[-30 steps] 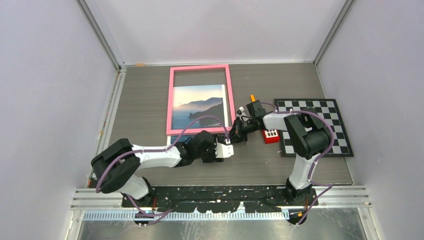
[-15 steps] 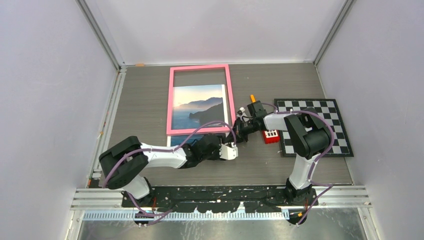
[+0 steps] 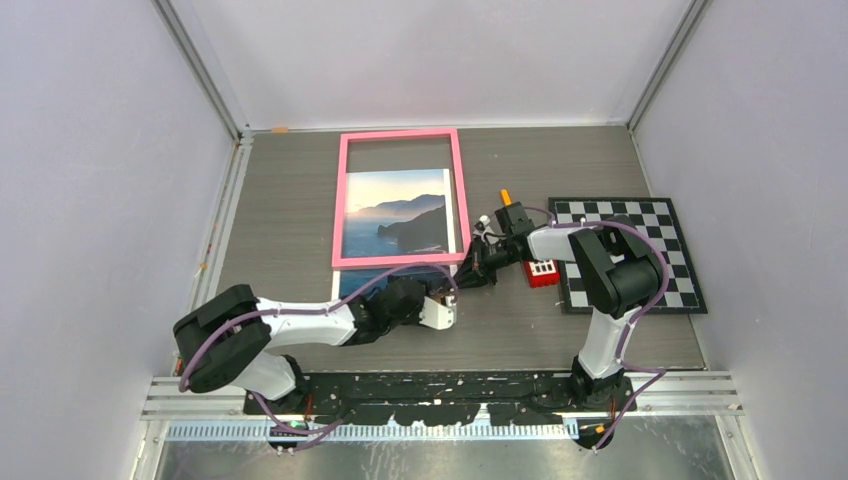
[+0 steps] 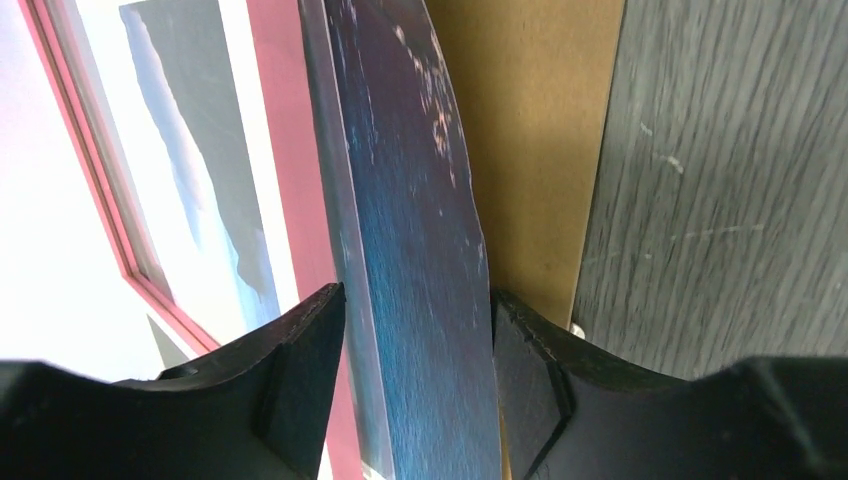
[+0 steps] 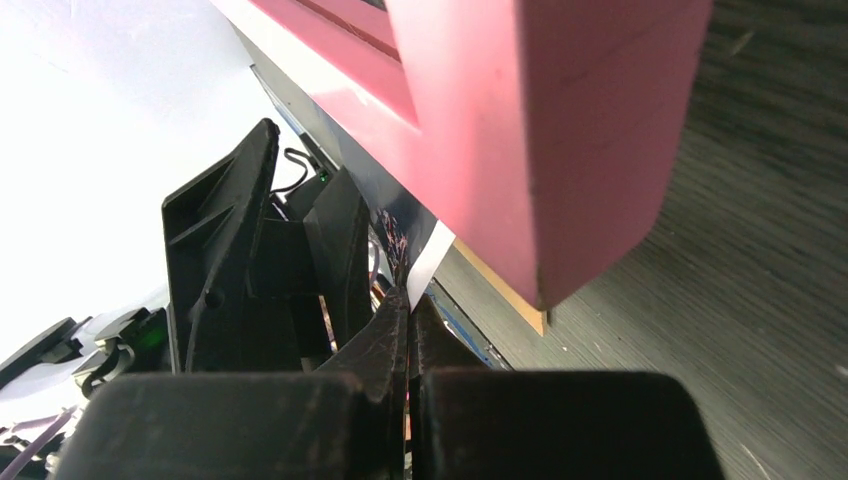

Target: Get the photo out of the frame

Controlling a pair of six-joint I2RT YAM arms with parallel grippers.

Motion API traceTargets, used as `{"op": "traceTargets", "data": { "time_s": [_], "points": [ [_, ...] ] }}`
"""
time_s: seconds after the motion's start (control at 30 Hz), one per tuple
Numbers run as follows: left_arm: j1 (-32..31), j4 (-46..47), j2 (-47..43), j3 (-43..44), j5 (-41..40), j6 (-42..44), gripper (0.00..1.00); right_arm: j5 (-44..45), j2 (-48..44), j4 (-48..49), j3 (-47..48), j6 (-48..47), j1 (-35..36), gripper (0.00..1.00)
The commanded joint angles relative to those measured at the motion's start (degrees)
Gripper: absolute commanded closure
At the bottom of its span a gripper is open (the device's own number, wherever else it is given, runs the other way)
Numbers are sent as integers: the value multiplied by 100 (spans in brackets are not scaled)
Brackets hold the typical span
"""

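Note:
The pink frame (image 3: 400, 135) lies flat in the middle of the table. The seacoast photo (image 3: 395, 215) shows inside it and sticks out past its near edge. My right gripper (image 3: 468, 272) is at the frame's near right corner. In the right wrist view its fingers (image 5: 408, 295) are shut on the photo's white corner (image 5: 425, 262), below the pink corner (image 5: 560, 130). My left gripper (image 3: 442, 298) is at the near edge. Its jaws (image 4: 415, 295) stand apart on either side of the photo's blue edge (image 4: 400, 180), beside the brown back panel (image 4: 530, 120).
A black-and-white checkerboard (image 3: 625, 255) lies at the right, under the right arm. A small red block (image 3: 542, 272) sits at its near left corner. Grey walls close in the table on the left, back and right.
The left arm has turned and its gripper has shifted slightly left along the frame's near edge. Its jaws have narrowed a little. The right gripper has stayed put.

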Motion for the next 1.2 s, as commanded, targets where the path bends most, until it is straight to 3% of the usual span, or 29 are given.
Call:
{"op": "traceTargets", "data": {
  "time_s": [0.0, 0.23, 0.33, 0.5, 0.63, 0.7, 0.97, 1.17],
  "points": [
    [62, -352, -210, -310, -246, 91, 44, -166, -112, -27, 29, -120, -48, 99],
    [297, -349, -180, -226, -185, 31, 54, -159, -95, -60, 34, -151, -44, 99],
    [308, -590, -206, -64, -24, -78, 69, -178, -92, -64, 53, -155, -49, 99],
    [302, -1248, -332, 292, 159, -259, 100, -67, -259, -444, 129, -444, -44, 71],
    [305, -2064, -558, 649, 374, -454, 100, 116, -538, -998, 237, -867, -119, 51],
    [301, -2559, -685, 816, 603, -554, 100, 173, -564, -1374, 352, -1132, -226, 48],
    [301, -4520, -1238, 1528, 1580, -729, 100, 272, -405, -3450, 1204, -2889, -555, 50],
    [301, -5915, -1520, 2274, 2277, -623, 100, 598, -722, -3723, 1396, -3249, -721, 49]
  ]
}}
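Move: The left hand has its open fingers over the slid-out part of the photo; the stretch of near edge it will pinch is about 3 cm left, 1 cm back and 1 cm down. The frame's near bar has its middle roughly 4 cm ahead and 5 cm left. The right hand still holds the photo's near right corner; from that hand the same edge stretch is about 10 cm left and 1 cm back, and the red block some 17 cm right and 3 cm ahead. Sliding left about 3 cm along the photo's near edge and dipping slightly, the left hand shuts its fingers on that edge, then draws it back and up, some 6 cm each way, away from the frame's near bar while tipping about 20 degrees further down. Meanwhile the right hand opens, lets go of the corner and retreats about 5 cm right, rising nearly 3 cm. ##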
